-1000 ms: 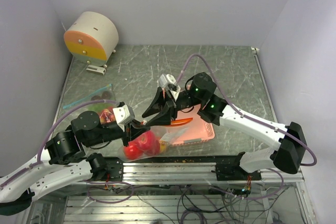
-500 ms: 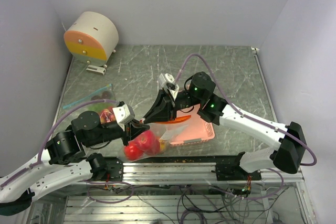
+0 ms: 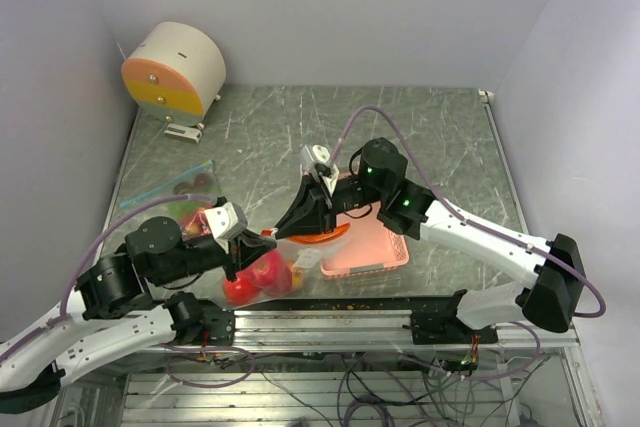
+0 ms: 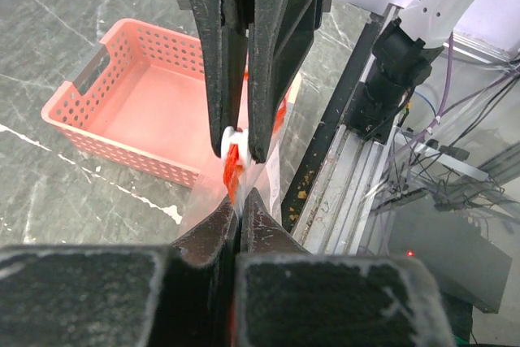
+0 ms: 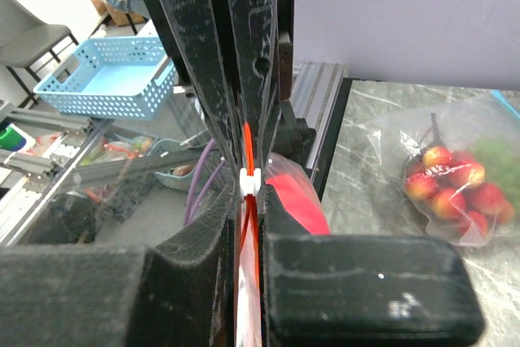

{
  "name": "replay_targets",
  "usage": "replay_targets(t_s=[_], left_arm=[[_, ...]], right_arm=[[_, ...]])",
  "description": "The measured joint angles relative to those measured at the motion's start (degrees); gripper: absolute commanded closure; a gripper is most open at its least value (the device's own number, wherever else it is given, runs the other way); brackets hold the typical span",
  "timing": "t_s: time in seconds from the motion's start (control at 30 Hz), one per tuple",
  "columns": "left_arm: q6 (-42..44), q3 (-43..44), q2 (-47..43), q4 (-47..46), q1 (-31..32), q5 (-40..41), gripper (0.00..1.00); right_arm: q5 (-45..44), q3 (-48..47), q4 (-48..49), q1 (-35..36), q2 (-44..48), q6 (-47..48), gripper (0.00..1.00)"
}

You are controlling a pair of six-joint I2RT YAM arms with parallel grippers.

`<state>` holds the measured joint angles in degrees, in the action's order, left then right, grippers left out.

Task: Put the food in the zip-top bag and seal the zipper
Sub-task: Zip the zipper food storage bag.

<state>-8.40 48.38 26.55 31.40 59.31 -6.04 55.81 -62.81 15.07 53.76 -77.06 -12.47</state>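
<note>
The clear zip-top bag (image 3: 268,269) hangs between my two grippers with red ball-like food (image 3: 243,289) inside. My left gripper (image 3: 250,247) is shut on one end of its orange zipper strip (image 4: 231,170). My right gripper (image 3: 297,222) faces it, shut on the same strip. The white slider (image 5: 250,180) sits at the tips of the right gripper (image 5: 253,201). In the left wrist view the slider (image 4: 231,142) shows just beyond the tips of the left gripper (image 4: 241,201). Red food (image 5: 294,201) bulges below the strip.
A pink perforated tray (image 3: 372,245) lies right of the bag, under the right wrist. A second bag with small red and green fruit (image 3: 192,209) lies at the left. A round beige and orange device (image 3: 175,67) stands at the far left corner. The metal rail (image 3: 330,319) runs along the near edge.
My right gripper has closed from open onto the zipper strip. The left arm and the bag have shifted slightly left and toward the near edge.
</note>
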Motion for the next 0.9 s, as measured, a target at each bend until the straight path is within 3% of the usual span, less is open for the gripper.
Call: replay_targets(t_s=[0.47,0.9], left_arm=[[0.0,2.7,-3.6,4.2,0.0,2.3,0.93],[0.0,9.5,-9.8,10.7,0.0,9.5,0.93]], right_arm=[[-2.1,0.3,-6.3,-1.0,1.7,5.5,0.94],[-4.1,5.7,-9.1,-4.9,7.4,11.7,0.95]])
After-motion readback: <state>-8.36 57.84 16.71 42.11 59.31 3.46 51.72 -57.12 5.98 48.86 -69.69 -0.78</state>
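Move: The right fingers already pinch the white slider, about 1 cm to the left of their pad middle; from the left hand, which holds the zipper's closed end, it lies roughly 4 cm to the right and 1 cm ahead. The bagged fruit hangs some 15 cm below the left hand, 4 cm back and 1 cm left of it. From the right hand, the pink crate's middle lies about 18 cm right, 13 cm ahead and 29 cm down. Still pinching the white slider, the right hand draws it along the orange zipper, away from the left hand: about 5 cm right, forward and down, mostly in the second half. The left hand keeps its grip on the zipper's end and pulls the other way, roughly 7 cm left and 5 cm up; both wrists swing about 10 degrees. ##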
